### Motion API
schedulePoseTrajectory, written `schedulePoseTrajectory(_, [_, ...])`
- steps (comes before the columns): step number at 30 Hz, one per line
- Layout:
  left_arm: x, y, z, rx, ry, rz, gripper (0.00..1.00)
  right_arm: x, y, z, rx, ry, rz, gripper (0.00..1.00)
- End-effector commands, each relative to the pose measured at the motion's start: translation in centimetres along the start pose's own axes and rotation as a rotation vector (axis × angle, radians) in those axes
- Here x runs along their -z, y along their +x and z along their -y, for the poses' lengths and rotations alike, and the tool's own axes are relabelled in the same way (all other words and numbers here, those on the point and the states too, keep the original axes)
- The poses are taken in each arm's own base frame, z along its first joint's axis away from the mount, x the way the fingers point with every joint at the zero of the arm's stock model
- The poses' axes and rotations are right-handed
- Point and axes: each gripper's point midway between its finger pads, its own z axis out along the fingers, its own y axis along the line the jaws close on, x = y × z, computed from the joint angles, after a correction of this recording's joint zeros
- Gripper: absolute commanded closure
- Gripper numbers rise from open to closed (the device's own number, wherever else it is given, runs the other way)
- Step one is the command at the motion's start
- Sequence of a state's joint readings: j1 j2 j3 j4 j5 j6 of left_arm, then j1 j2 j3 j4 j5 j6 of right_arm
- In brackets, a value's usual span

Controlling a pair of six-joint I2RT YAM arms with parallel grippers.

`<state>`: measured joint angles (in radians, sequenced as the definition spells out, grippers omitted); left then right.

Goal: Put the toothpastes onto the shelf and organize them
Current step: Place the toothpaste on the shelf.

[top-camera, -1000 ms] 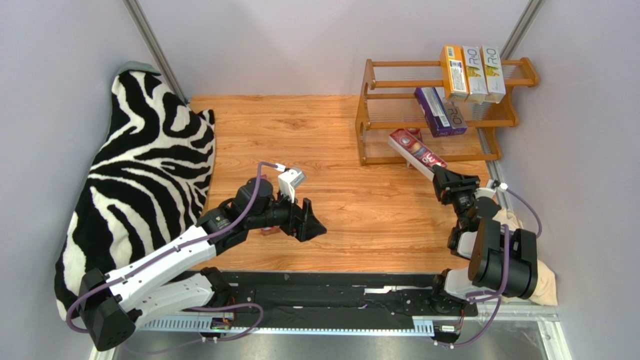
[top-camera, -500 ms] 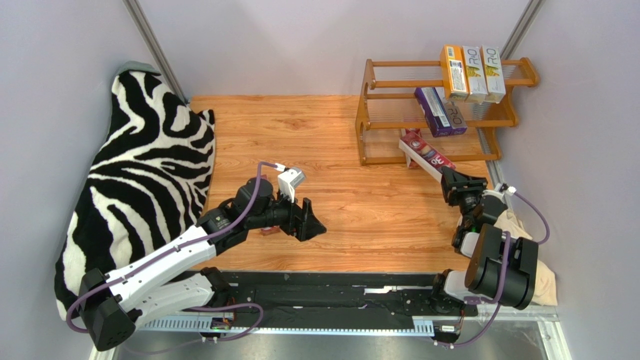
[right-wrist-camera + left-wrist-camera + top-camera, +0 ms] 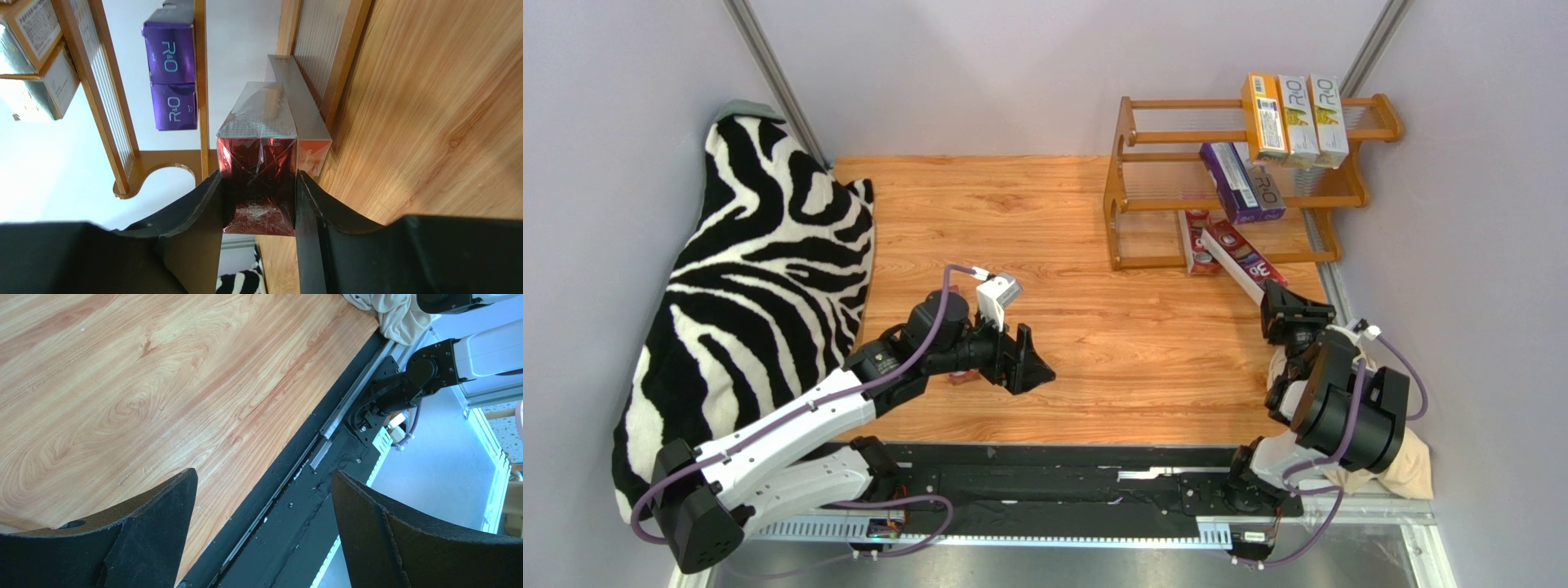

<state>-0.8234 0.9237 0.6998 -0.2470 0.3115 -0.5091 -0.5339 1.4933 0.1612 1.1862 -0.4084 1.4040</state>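
Observation:
The shelf (image 3: 1120,184) stands at the table's far right. Three orange and white toothpastes (image 3: 1296,119) stand on its top tier, and purple ones (image 3: 1241,181) lie on the middle tier. My right gripper (image 3: 1286,306) is shut on the near end of a red carton (image 3: 1244,257), whose far end reaches the bottom tier beside another red carton (image 3: 1193,241). The right wrist view shows the held carton (image 3: 258,159) between the fingers of the right gripper (image 3: 259,184), its neighbour (image 3: 304,104) and the purple cartons (image 3: 173,76). My left gripper (image 3: 1028,361) hangs open and empty over mid-table (image 3: 264,474).
A zebra-striped cloth (image 3: 756,282) covers the left side. A beige cloth (image 3: 1412,459) lies at the near right corner (image 3: 393,312). The black base rail (image 3: 1051,472) runs along the near edge. A small reddish thing (image 3: 956,376) peeks out under the left arm.
My right gripper has moved down and to the right with the red carton, bringing its far end down beside the red carton on the bottom tier. The left arm has not moved.

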Motion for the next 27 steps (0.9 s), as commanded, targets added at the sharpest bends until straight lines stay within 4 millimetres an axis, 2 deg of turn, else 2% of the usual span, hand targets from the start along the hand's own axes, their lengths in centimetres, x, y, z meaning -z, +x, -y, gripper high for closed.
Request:
schedulePoseTrajectory(1, [0.3,-0.2,0.0,-0.035,0.003,0.016,0.11,-0.4,-2.2,-2.5,0.021,-0.118,0.08,1.0])
schedulePoseTrajectory(2, [0.4,-0.2,-0.1,-0.036,0.001,0.019,0.11,-0.3,-2.5,-3.1,0.027,-0.147,0.091,1.0])
schedulePoseTrajectory(12, [0.1,0.3,-0.2,-0.044,0.006,0.002,0.11,-0.9,-4.8,-2.6,-0.002,-0.149,0.199,1.0])
schedulePoseTrajectory(22, [-0.3,0.7,-0.5,-0.055,0.006,-0.02,0.11,-2.8,-6.2,-5.9,-0.006,-0.244,0.199,1.0])
schedulePoseTrajectory(27, [-0.7,0.9,-0.5,-0.057,0.013,-0.028,0.12,-3.6,-6.4,-5.2,-0.011,-0.226,0.197,1.0])
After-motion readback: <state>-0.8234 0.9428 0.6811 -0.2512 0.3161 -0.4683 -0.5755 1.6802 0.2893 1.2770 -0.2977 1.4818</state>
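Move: My right hand still grips the red toothpaste, which slants ahead and left. Its place on the shelf's bottom tier lies about 12 cm ahead, 3 cm left and some 4 cm lower. The first red toothpaste there is about 12 cm ahead and 13 cm left, just as low; the purple toothpastes sit 16 cm ahead, 4 cm left, 8 cm up; the shelf's right end is 10 cm ahead, 9 cm right, level. From my left hand, that place is roughly 23 cm ahead, 40 cm right and 12 cm down. I carry the gripped toothpaste about 5 cm to the right with my right hand, away from the first red toothpaste, dipping a couple of centimetres and rising again. In the second half I also push some 3 cm forward, feeding its far end into the bottom tier under the purple ones, while the wrist turns about 10 degrees clockwise and the fingers keep their pinch. ##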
